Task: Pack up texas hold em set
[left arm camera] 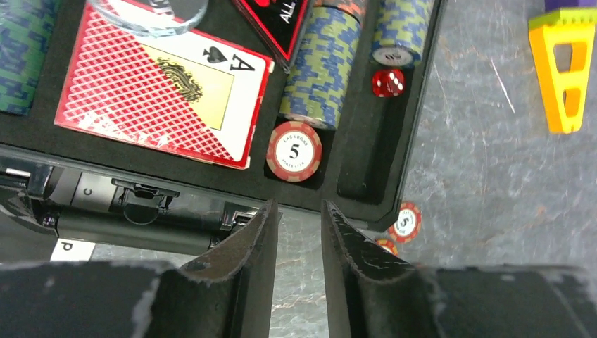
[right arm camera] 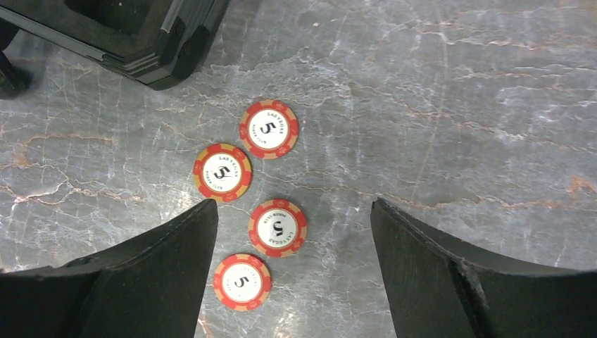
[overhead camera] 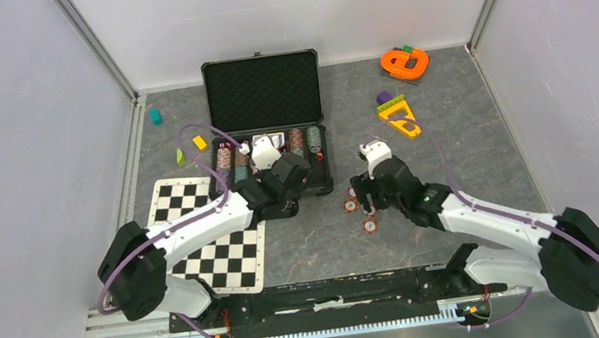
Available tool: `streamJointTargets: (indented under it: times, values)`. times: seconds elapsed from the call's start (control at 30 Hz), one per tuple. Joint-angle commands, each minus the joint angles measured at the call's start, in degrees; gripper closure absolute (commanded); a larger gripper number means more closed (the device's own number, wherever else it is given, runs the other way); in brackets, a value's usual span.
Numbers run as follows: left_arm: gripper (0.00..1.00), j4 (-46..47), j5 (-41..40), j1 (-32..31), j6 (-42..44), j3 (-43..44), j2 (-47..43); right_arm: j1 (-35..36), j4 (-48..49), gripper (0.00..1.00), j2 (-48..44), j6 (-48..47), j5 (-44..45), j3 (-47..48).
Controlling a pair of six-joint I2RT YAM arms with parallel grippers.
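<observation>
The black briefcase [overhead camera: 263, 91] stands open at the back, its foam tray holding coloured chip stacks [left arm camera: 320, 67], a card deck [left arm camera: 163, 91], a red die [left arm camera: 388, 83] and one red-white chip [left arm camera: 294, 151] lying flat. My left gripper [overhead camera: 301, 173] [left arm camera: 299, 211] hovers at the case's front edge, its jaws a narrow gap apart with nothing between them. Several red-white chips [right arm camera: 268, 128] [overhead camera: 351, 205] lie loose on the table right of the case. My right gripper [overhead camera: 361, 196] [right arm camera: 293, 204] hangs wide open over them, two chips [right arm camera: 277, 227] between its fingers, untouched.
A black-white checkered mat [overhead camera: 220, 258] lies under the left arm. Orange and yellow toys [overhead camera: 398, 117] [left arm camera: 563, 70] and an orange ring toy [overhead camera: 404, 62] sit at the back right. Small blocks [overhead camera: 199, 142] lie left of the case. White walls enclose the table.
</observation>
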Motion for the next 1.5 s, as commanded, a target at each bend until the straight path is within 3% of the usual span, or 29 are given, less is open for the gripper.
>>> streamJointTargets:
  times: [0.0,0.2,0.43,1.13,1.47]
  values:
    - [0.61,8.68,6.40,0.20,15.41,-2.97,-4.24,0.10,-4.66,0.17,7.29,0.48,-2.92,7.69]
    - [0.40,18.48,18.71,0.11,28.70,-10.75,-9.50,0.10,-11.41,0.21,18.90,0.91,-3.49,16.89]
    - [0.34,19.84,22.07,0.02,33.54,-15.49,-13.62,-0.64,-15.25,0.24,26.44,4.73,-1.66,22.94]
    - [0.31,23.71,27.67,-0.14,36.48,-16.71,-13.48,-4.30,-15.03,0.32,38.73,9.51,-4.61,28.01]
    - [0.31,24.16,29.60,-0.15,36.74,-15.75,-12.36,-5.11,-15.29,0.47,38.17,10.50,-4.40,26.90]
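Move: The chip nearest the case lies about 5 cm ahead of my right hand, 3 cm to its left and 7 cm below. Around that hand, also on the table, a second chip is 1 cm ahead and 5 cm left, and a third 1 cm back and 1 cm right; the case's near right corner is about 6 cm ahead and 9 cm left. From my left hand the target chip is some 14 cm right, 1 cm ahead and 11 cm below. I lower my right hand about 6 cm while reaching 5 cm forward and a little left, tipping the fingers some 20 degrees further down and narrowing them until they straddle the chip beside the case corner. My empty left hand draws back 6 cm from the case and drifts right, swinging some 40 degrees clockwise and opening. ##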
